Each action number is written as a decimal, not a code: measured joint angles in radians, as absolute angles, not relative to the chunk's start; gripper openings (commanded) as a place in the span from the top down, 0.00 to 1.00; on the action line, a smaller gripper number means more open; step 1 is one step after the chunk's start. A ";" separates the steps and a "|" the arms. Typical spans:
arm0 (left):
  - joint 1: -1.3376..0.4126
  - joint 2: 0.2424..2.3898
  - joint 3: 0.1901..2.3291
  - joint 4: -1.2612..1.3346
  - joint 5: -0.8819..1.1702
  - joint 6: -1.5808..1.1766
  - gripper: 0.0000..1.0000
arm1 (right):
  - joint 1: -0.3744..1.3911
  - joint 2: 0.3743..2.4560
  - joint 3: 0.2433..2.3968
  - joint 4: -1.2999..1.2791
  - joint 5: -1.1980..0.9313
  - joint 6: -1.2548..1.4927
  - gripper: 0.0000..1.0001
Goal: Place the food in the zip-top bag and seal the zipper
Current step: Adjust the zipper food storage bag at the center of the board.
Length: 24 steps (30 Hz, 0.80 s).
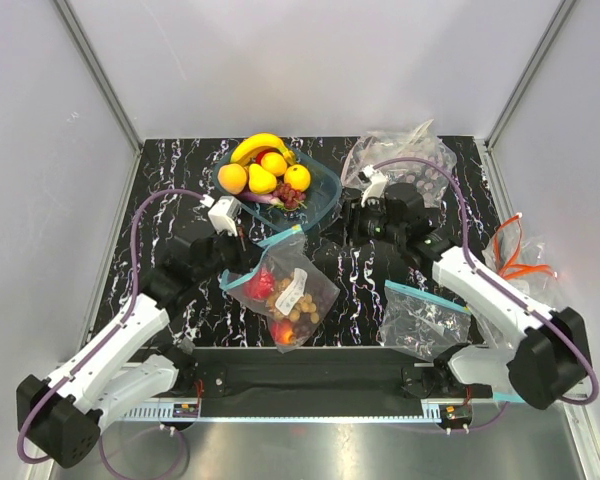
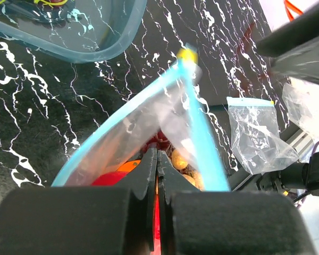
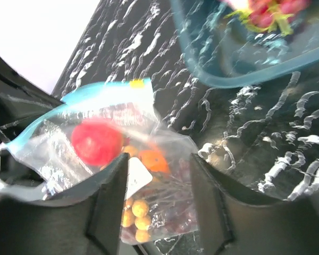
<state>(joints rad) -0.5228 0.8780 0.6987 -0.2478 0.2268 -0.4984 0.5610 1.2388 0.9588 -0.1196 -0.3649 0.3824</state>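
The zip-top bag (image 1: pixel 292 295) lies in front of the bowl and holds a red apple (image 3: pixel 95 141), an orange (image 3: pixel 155 159), a tan nut cluster (image 1: pixel 295 305) and dark grapes. Its light-blue zipper (image 2: pixel 202 135) stands parted, so the mouth is open. My left gripper (image 1: pixel 242 262) is shut on the bag's mouth edge; in the left wrist view (image 2: pixel 157 153) the jaws pinch the film. My right gripper (image 1: pixel 352 215) is open and empty, above the table between bowl and bag; its fingers (image 3: pixel 109 196) frame the bag. A banana (image 1: pixel 260 146), oranges and yellow fruits lie in the bowl (image 1: pixel 326 196).
A second clear blue-strip bag (image 1: pixel 420 322) lies flat at the front right. A wrinkled clear bag (image 1: pixel 400 160) with purple pieces sits at the back right. Orange cords (image 1: pixel 515 255) lie past the table's right edge. White walls enclose three sides.
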 measured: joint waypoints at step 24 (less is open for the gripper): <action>-0.523 0.868 0.723 -0.310 0.200 -0.487 1.00 | 0.528 1.695 1.102 0.257 -0.760 0.328 0.26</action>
<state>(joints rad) -0.5228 0.8684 0.7235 -0.3103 0.2005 -0.4866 0.5278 1.6951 1.1023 0.2565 -0.7597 0.3279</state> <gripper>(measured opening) 0.005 0.751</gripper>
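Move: The zipper's end with the yellow slider stands up from the bag about 10 cm to the right hand's left, some 2 cm ahead and 4 cm lower. The fruit basket lies beyond it, roughly 14 cm ahead and 14 cm left of the right hand; the filled bag body lies about 16 cm back and 12 cm left. From the left hand, the slider end is some 9 cm ahead and 10 cm to the right, near its height. The bag's slider end is what the empty right hand closes in on: it swings left and down about 5 cm, then carries on forward and left, ending around 7 cm left of its start. It turns some 20 degrees counter-clockwise while its fingers spread wider, with no touch visible yet. The left hand stays nearly still, keeping its shut-fingered pinch on the zipper rim. ##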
